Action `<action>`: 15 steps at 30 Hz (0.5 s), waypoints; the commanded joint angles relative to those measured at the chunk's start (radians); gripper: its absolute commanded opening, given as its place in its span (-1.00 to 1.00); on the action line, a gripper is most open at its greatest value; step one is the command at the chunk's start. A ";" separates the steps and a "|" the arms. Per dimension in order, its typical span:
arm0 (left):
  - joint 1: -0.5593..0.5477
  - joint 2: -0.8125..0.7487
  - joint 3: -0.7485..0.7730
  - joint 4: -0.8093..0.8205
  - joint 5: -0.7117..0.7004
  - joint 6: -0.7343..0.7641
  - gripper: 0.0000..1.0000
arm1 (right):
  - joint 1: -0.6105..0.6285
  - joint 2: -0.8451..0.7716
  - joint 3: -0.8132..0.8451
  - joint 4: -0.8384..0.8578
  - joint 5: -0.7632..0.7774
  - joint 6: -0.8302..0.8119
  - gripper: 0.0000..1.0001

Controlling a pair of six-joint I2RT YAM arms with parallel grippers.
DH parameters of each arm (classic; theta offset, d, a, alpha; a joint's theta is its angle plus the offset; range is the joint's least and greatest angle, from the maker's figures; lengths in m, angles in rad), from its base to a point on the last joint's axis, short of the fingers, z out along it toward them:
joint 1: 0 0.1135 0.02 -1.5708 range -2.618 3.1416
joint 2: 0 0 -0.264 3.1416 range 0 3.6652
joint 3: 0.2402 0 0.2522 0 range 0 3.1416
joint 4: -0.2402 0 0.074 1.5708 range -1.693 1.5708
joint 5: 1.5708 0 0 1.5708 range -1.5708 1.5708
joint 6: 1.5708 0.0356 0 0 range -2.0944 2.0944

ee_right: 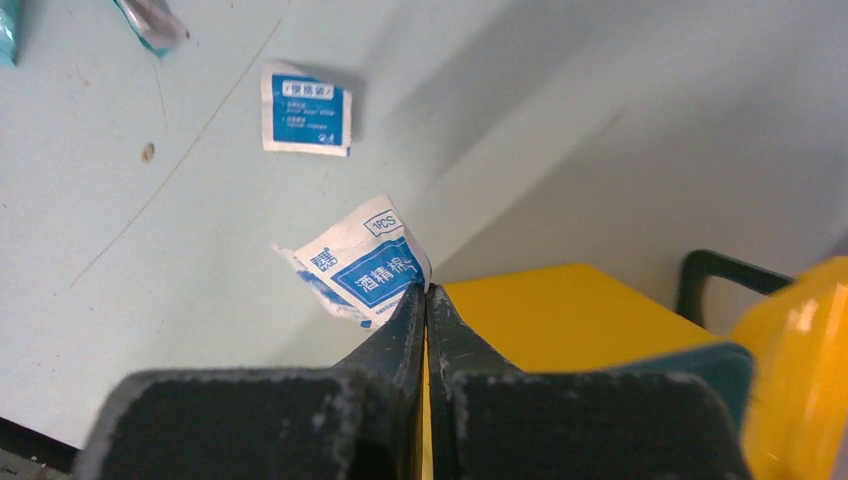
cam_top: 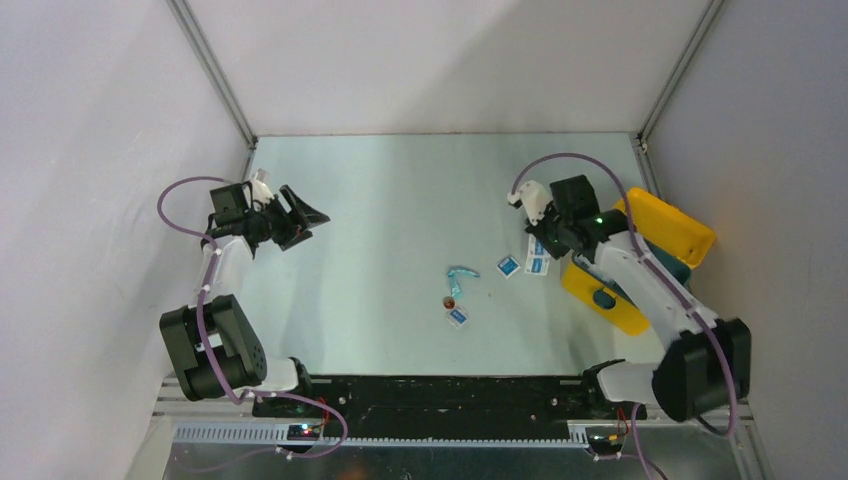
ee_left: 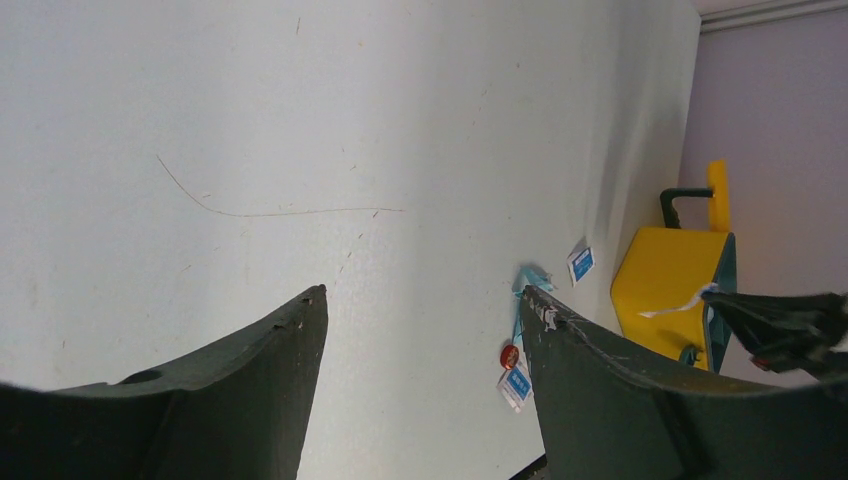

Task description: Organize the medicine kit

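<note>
The medicine kit [cam_top: 665, 232] is a bright-yellow case with dark teal trim. It stands open at the table's right side and also shows in the left wrist view [ee_left: 664, 285] and the right wrist view [ee_right: 565, 312]. My right gripper [cam_top: 538, 252] [ee_right: 427, 290] is shut on the corner of a white-and-blue packet [ee_right: 368, 262], just left of the kit and well above the table. My left gripper [cam_top: 300, 220] [ee_left: 425, 292] hangs open and empty at the far left, well away from everything.
Another white-and-blue packet [cam_top: 508, 266] [ee_right: 305, 108] lies beside the held one. Mid-table lie a teal strip [cam_top: 461, 272], a small red disc [cam_top: 450, 301] [ee_left: 509, 356] and a third packet [cam_top: 458, 317] [ee_left: 516, 387]. Enclosure walls ring the table.
</note>
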 commanded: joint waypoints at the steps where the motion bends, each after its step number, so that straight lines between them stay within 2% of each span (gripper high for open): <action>1: 0.002 -0.002 0.046 0.018 0.004 0.011 0.50 | -0.021 -0.135 0.026 0.040 -0.003 0.004 -1.00; 7: 0.002 -0.023 0.040 0.017 0.002 0.020 0.50 | -0.105 -0.316 0.042 0.072 -0.015 -0.018 -1.00; 10: 0.002 -0.014 0.042 0.018 0.011 0.017 0.50 | -0.186 -0.349 0.053 0.078 0.050 -0.042 -1.00; 12: 0.000 -0.001 0.044 0.017 0.022 0.008 0.50 | -0.263 -0.358 0.058 0.085 0.097 -0.027 -1.00; 15: -0.002 0.007 0.050 0.017 0.042 -0.001 0.50 | -0.430 -0.372 0.061 0.063 0.044 0.039 -1.00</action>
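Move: The right hand already holds a blue-and-white packet; the yellow box it is meant for lies about 17 cm to its right, 4 cm back, its middle some 7 cm lower. A single small packet lies on the table about 13 cm down, 3 cm ahead and 5 cm left; the blue strip is level with the hand, 15 cm left, equally low. From the left hand the box is roughly 64 cm right, 8 cm back and 9 cm lower. Right hand lifts the pinched packet about 12 cm, swinging 10 cm right towards the box, fingers tipping up 25 degrees. ##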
